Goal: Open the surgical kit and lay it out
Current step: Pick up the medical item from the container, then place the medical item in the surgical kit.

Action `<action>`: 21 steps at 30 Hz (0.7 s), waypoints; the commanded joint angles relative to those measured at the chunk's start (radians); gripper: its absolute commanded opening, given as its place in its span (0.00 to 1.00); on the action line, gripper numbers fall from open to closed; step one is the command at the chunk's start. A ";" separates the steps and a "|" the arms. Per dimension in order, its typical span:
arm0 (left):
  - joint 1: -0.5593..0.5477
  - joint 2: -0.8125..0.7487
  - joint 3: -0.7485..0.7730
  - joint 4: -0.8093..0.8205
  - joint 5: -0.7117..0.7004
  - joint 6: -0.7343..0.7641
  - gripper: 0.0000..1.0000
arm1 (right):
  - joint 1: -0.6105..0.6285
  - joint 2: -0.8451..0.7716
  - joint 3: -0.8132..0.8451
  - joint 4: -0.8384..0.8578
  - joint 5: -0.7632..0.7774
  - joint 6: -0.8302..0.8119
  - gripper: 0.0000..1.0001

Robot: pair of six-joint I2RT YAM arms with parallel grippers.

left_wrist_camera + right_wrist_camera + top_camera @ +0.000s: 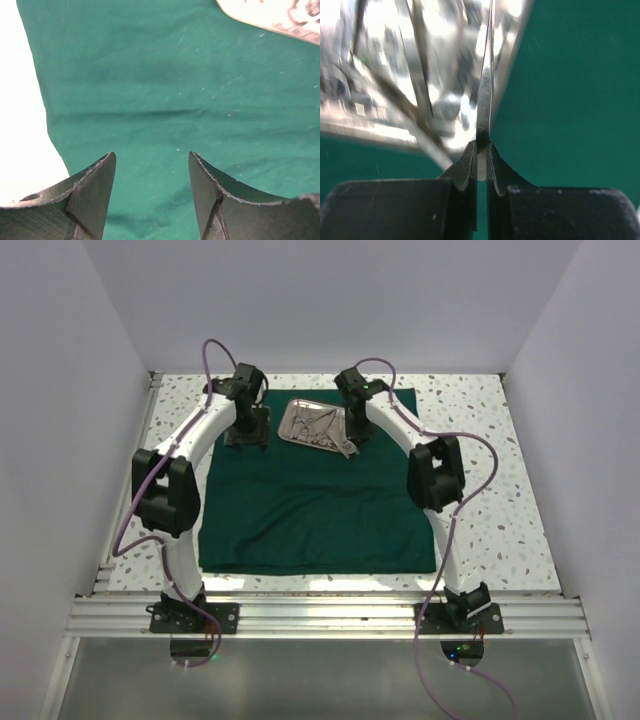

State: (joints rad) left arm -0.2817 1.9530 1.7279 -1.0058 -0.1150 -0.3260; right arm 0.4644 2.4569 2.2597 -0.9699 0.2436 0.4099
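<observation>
The dark green cloth (310,500) lies spread flat on the table. The shiny steel tray (296,430) sits on its far part, with several slim silver instruments (320,425) in it. My right gripper (356,435) is at the tray's right end. In the right wrist view it (481,147) is shut on one slim silver instrument (485,90), seen edge-on over the tray's rim (517,60). My left gripper (246,432) is left of the tray. In the left wrist view it (151,160) is open and empty well above the cloth (165,90), with the tray's corner (270,17) at top right.
The speckled tabletop (500,440) shows around the cloth on all sides. White walls close the left, right and back. A metal rail (320,615) with the arm bases runs along the near edge. The cloth's left edge (42,100) is close to my left gripper.
</observation>
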 commanded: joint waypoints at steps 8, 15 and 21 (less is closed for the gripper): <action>0.006 -0.002 -0.022 0.087 0.072 -0.008 0.65 | 0.016 -0.653 -0.744 0.151 -0.069 0.050 0.00; 0.004 0.017 -0.053 0.114 0.110 -0.008 0.63 | 0.052 -0.698 -1.042 0.307 -0.228 0.079 0.00; 0.004 0.014 -0.067 0.116 0.140 0.002 0.61 | 0.056 -0.524 -1.046 0.318 -0.323 0.086 0.00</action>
State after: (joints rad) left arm -0.2817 1.9663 1.6676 -0.9241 -0.0078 -0.3294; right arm 0.5201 1.8664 1.2175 -0.7105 0.0021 0.4740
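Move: The right hand already holds the slim metal medical item above the near right corner of the tray. The bare green cloth it is taken to lies about 21 cm back, 3 cm to the right and 5 cm below. The tray's middle is roughly 8 cm ahead and 8 cm left; a pale tool jutting over its near edge is about 4 cm ahead and 4 cm left. From the left hand, that cloth spot lies some 11 cm back, 27 cm right and 12 cm below. Back towards the base in a quick arc of about 20 cm, the right hand carries the item off the tray, climbing some 8 cm and drifting a little right, then sinks steeply to just over the near part of the cloth. Its fingers keep their pinch and tilt some 15 degrees nearer to straight down. The open left hand eases slightly right and down over the cloth. ##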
